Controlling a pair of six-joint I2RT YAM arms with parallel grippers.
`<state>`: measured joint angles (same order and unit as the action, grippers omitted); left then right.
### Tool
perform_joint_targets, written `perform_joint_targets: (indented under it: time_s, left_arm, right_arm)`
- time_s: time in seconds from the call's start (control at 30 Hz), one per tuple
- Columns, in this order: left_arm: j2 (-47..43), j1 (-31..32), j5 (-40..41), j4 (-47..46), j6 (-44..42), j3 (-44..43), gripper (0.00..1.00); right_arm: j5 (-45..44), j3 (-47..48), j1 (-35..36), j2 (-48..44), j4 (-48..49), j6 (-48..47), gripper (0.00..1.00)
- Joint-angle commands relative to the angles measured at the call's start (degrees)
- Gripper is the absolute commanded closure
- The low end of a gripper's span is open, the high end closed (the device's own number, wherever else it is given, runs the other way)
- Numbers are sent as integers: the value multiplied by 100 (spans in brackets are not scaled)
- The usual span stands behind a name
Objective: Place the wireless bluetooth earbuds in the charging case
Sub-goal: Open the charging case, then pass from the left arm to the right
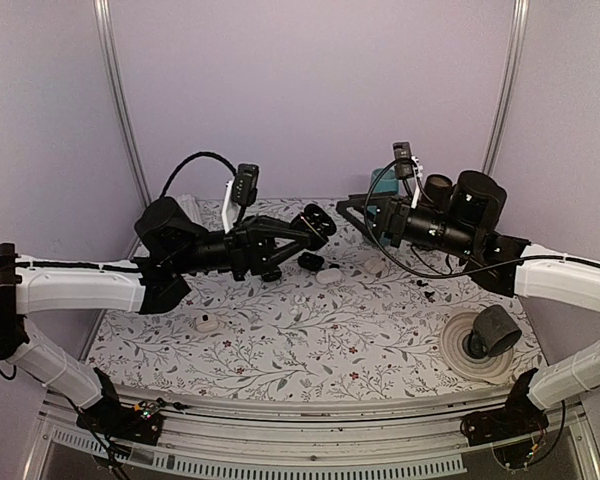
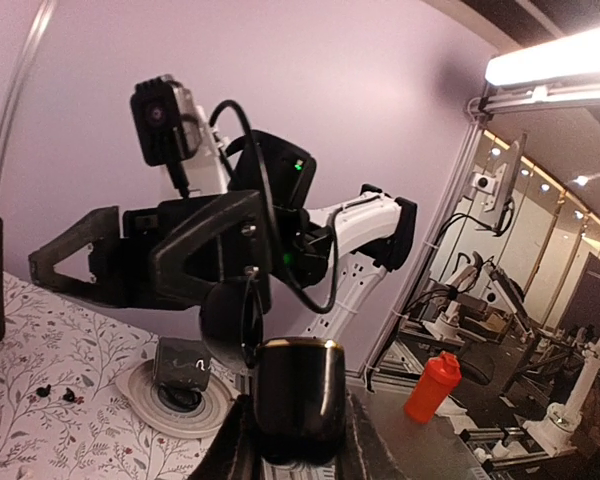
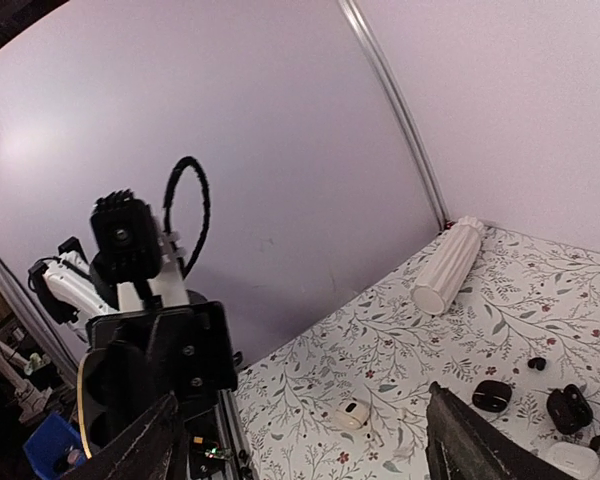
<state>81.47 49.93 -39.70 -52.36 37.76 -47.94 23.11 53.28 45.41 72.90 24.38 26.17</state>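
My left gripper (image 1: 318,228) is raised over the middle of the table, shut on a glossy black charging case (image 2: 298,400) that stands upright between its fingers. The right gripper (image 1: 352,215) hangs just right of it, facing it, open with nothing between its fingers (image 3: 150,450). Two tiny black earbuds (image 1: 425,290) lie on the floral mat under the right arm, also seen in the left wrist view as black earbuds (image 2: 55,393). Another black earbud (image 3: 537,364) lies further back.
On the mat lie a black case (image 1: 308,261), a white case (image 1: 329,277) and an open white case (image 1: 208,323). A white ribbed cylinder (image 3: 445,265) lies at the back left. A round disc (image 1: 460,355) bearing a black object sits at the front right.
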Motion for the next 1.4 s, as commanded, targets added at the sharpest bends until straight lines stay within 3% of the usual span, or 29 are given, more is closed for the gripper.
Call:
perform_joint_targets:
  time_s: [0.0,0.37,0.5,0.83,1.23,1.37]
  left_arm:
    - [-15,-39,-343,-796,287,11,100]
    - [99,-278,-57,-1066,649,226,100]
    - [186,-277,-113,-1081,670,178,100]
    - [297,-275,-194,-1157,729,170,100]
    - [243,-285,-137,-887,421,189,100]
    - [140,-301,-125,-589,87,239,69]
  right_arm:
    - [3,-47,-142,-70,-182,145,18]
    - [761,-283,-119,-486,496,552,19]
    - [787,-73,203,-340,437,415,22]
    - [922,413,438,344,429,519,49]
    - [1033,479,436,352,449,775,95]
    - [935,620,438,268,-26,550,96]
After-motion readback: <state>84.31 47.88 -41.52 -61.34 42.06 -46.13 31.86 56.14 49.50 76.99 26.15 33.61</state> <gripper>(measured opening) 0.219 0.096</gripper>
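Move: Just ahead of the left fingertips, the open lid of the charging case stands about 3 cm forward, 4 cm to the right and 1 cm above the left hand. From the right hand, that lid lies roughly 5 cm back and 4 cm to the left, at about the same height. The case body, gripped by the left fingers with its wells facing right, is some 8 cm back, 7 cm to the left and 1 cm below the right hand. Swinging back about 5 cm and then left some 4 cm towards the already open lid, the right hand arcs slightly up and down again, turns about 15 degrees counter-clockwise, and closes its wide-open fingers to pinch the lid, one finger on its inner side, one outside. The left hand keeps its grip on the case body, rises by under 2 cm and sinks back. ##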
